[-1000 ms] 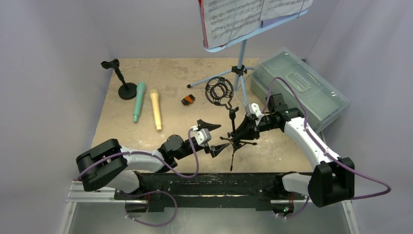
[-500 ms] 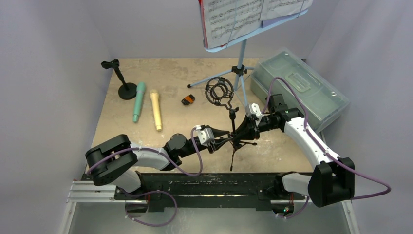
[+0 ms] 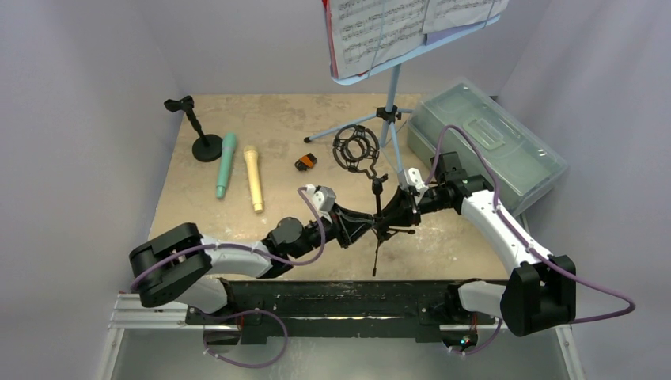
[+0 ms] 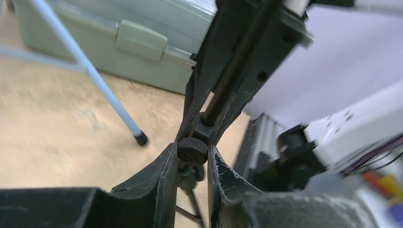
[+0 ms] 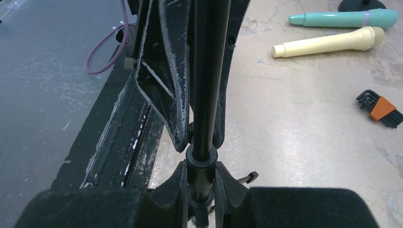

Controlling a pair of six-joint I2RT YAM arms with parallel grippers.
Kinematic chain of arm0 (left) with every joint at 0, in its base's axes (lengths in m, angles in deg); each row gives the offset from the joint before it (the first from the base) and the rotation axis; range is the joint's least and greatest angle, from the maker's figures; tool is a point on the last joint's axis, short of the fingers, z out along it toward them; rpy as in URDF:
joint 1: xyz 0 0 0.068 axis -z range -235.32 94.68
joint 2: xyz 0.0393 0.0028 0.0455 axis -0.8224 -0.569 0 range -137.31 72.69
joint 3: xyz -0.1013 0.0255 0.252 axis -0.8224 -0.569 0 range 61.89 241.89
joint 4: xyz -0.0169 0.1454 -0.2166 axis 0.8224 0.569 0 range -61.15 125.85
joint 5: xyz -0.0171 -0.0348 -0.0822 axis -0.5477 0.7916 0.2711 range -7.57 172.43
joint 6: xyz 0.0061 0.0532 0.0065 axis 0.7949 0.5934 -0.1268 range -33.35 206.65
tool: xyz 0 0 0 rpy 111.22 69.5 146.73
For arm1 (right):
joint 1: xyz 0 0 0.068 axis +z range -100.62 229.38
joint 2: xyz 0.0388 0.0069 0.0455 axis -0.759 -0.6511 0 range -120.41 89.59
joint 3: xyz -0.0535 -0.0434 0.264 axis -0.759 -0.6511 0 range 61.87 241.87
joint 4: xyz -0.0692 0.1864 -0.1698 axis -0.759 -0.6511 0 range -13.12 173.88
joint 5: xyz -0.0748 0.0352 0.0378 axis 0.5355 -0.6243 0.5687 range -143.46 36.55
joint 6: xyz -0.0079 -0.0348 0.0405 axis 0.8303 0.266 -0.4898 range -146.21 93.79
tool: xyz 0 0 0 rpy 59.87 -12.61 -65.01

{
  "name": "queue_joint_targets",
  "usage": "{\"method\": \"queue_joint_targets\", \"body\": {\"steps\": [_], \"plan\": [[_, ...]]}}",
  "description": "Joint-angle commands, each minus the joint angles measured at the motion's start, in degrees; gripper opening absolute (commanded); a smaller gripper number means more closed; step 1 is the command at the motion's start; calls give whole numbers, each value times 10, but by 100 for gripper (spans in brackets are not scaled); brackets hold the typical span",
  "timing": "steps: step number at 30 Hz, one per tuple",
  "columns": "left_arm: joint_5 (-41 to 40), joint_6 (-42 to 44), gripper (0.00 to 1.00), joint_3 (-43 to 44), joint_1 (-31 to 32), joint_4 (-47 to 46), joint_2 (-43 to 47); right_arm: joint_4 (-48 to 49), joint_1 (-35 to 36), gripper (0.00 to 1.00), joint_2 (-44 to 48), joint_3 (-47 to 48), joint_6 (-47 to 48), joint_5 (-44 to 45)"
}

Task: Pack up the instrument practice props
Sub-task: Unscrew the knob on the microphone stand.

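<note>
The black microphone tripod (image 3: 377, 229) stands at the table's near middle. My right gripper (image 3: 398, 210) is shut on its pole (image 5: 207, 80), the fingers clamping a collar (image 5: 201, 166). My left gripper (image 3: 366, 224) comes in from the left and is shut on the tripod's knurled knob (image 4: 192, 151). A teal microphone (image 3: 226, 165) and a beige microphone (image 3: 253, 179) lie side by side at the left. The round-base pole (image 3: 204, 142) stands behind them. The light-blue music rack (image 3: 393, 79) holds music sheets (image 3: 396, 24) at the back.
A translucent grey-green box (image 3: 487, 142) sits shut at the right, behind my right arm. A black ring-shaped shock mount (image 3: 355, 148) sits on top of the tripod's pole and an orange hex-key set (image 3: 305, 162) lies mid-table. One blue rack leg (image 4: 95, 80) ends close to the tripod.
My left gripper closed its jaws on the knob. The right gripper kept its hold on the pole without moving.
</note>
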Motion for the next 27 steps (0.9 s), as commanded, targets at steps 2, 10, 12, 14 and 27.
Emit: {"method": "queue_joint_targets", "body": {"steps": [2, 10, 12, 14, 27], "plan": [[-180, -433, 0, 39, -7, 195, 73, -3, 2, 0, 2, 15, 6, -28], [-195, -680, 0, 34, 1, 245, 93, -2, 2, 0, 4, 14, 5, -27], [-196, -664, 1, 40, 2, 259, 101, -2, 2, 0, 3, 14, 4, -26], [-198, -644, 20, 40, 2, 275, 110, -2, 1, 0, 3, 14, 4, -26], [-127, -239, 94, -52, 0, 259, 227, -2, 2, 0, 1, 14, 5, -24]]}}
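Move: The knob on the microphone stand is already pinched between the left fingertips, and lies some 3 cm above and 2 cm to the left of the right hand, which grips the tube just below. From the left hand, the ring-shaped mic holder is about 13 cm above, 4 cm forward and 4 cm left. The music stand's nearest foot is roughly 8 cm forward, 10 cm right and 11 cm below it. Rolling counter-clockwise as seen from behind the hand, the left wrist turns the pinched knob about 60 degrees almost on the spot, then the fingers open wide and let go. The left hand backs off some 5 cm to the left, away from the tube, slightly unwinding its roll, while the right hand stays still and keeps its grip on the tube. ##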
